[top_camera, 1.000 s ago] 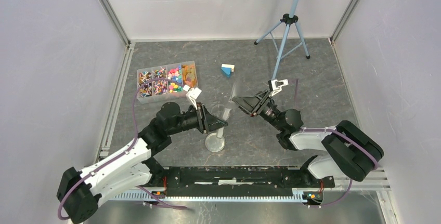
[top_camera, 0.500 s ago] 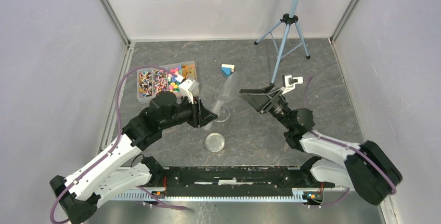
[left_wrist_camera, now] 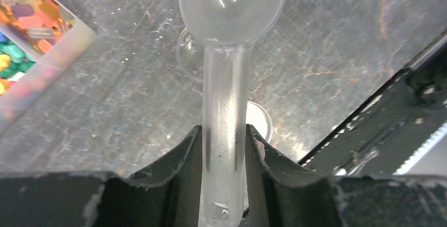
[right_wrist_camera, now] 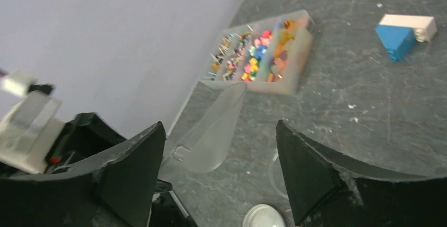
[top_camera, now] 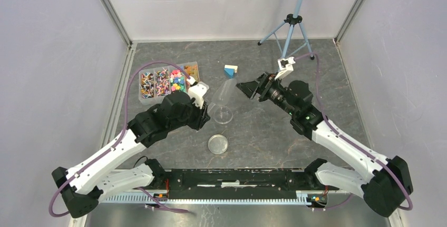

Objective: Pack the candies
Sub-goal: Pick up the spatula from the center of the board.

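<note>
The candies [top_camera: 169, 80] are small multicoloured sweets sorted in a clear compartment box [top_camera: 146, 99] at the back left, also seen in the left wrist view [left_wrist_camera: 29, 19] and the right wrist view [right_wrist_camera: 258, 53]. My left gripper [top_camera: 204, 112] [left_wrist_camera: 224, 132] is shut on the handle of a translucent scoop [top_camera: 224, 92] [left_wrist_camera: 232, 6] [right_wrist_camera: 211, 129], whose empty bowl hangs over a clear open jar [top_camera: 223, 115] [left_wrist_camera: 185, 56]. My right gripper [top_camera: 248, 88] [right_wrist_camera: 219, 127] stands open just right of the scoop, apart from it and holding nothing.
A round lid [top_camera: 218, 144] [right_wrist_camera: 263, 217] [left_wrist_camera: 259, 120] lies in front of the jar. A blue-and-white block [top_camera: 230, 70] [right_wrist_camera: 403, 35] sits behind the scoop. A tripod [top_camera: 291, 24] stands at the back right. Walls close in both sides.
My left arm has carried the scoop back and left, toward the candy box. My right gripper has pulled away from the scoop toward the back right, its jaws wider.
</note>
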`<control>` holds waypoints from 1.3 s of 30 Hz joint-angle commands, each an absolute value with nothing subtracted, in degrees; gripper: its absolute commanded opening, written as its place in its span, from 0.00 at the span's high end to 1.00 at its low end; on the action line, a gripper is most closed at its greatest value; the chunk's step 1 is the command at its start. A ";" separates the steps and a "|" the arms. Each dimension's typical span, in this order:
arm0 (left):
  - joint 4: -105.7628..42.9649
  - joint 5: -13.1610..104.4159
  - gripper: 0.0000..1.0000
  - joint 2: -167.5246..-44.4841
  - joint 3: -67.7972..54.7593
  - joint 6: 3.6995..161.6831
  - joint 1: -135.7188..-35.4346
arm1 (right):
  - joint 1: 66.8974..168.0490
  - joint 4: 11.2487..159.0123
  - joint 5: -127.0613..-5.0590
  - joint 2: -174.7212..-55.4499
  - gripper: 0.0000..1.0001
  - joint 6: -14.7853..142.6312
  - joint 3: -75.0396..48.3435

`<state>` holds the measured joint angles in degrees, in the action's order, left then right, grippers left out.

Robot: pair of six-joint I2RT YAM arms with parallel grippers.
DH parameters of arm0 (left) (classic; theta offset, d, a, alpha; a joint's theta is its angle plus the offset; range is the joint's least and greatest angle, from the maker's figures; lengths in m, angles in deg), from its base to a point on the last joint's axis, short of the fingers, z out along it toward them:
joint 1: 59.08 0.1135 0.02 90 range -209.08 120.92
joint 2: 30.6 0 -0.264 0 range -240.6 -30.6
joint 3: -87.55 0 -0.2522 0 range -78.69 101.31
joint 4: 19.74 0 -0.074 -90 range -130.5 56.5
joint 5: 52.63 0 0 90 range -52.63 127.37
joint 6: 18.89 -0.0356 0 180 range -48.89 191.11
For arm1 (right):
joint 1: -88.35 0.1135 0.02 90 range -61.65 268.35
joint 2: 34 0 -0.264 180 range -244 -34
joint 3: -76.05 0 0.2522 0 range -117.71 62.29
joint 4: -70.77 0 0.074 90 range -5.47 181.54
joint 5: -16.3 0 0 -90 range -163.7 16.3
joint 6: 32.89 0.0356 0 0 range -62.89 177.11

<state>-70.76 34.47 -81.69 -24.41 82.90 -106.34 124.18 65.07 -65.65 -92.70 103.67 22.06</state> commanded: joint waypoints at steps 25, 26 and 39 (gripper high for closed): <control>-62.78 32.07 0.76 -75.77 -28.53 52.41 -110.95 | 118.88 66.22 -48.63 -104.59 0.75 107.78 19.10; -62.72 32.09 0.76 -75.71 -28.68 52.05 -110.93 | 118.86 65.61 -47.97 -104.75 0.75 108.27 19.49; -62.34 29.73 0.63 -76.38 -27.49 50.26 -111.00 | 117.96 50.38 -40.81 -105.11 1.00 120.92 25.70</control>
<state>-66.52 31.28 -77.16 -28.54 52.94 -110.69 118.10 62.86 -46.46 -105.14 113.79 22.41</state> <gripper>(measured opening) 0.375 0.046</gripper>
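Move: The left hand still holds the clear spatula by its handle; the spatula's bowl lies about 6 cm ahead, 6 cm right and some 6 cm above it. From the open right hand the bowl is some 6 cm left, 1 cm back and 4 cm lower. The clear jar stands about 7 cm back, 7 cm left and 27 cm below the right hand, and the blue block 12 cm ahead, 4 cm left and equally low. Right hand sinks about 6 cm and shuts at the bowl's end; left rolls the spatula some 30 degrees clockwise. ##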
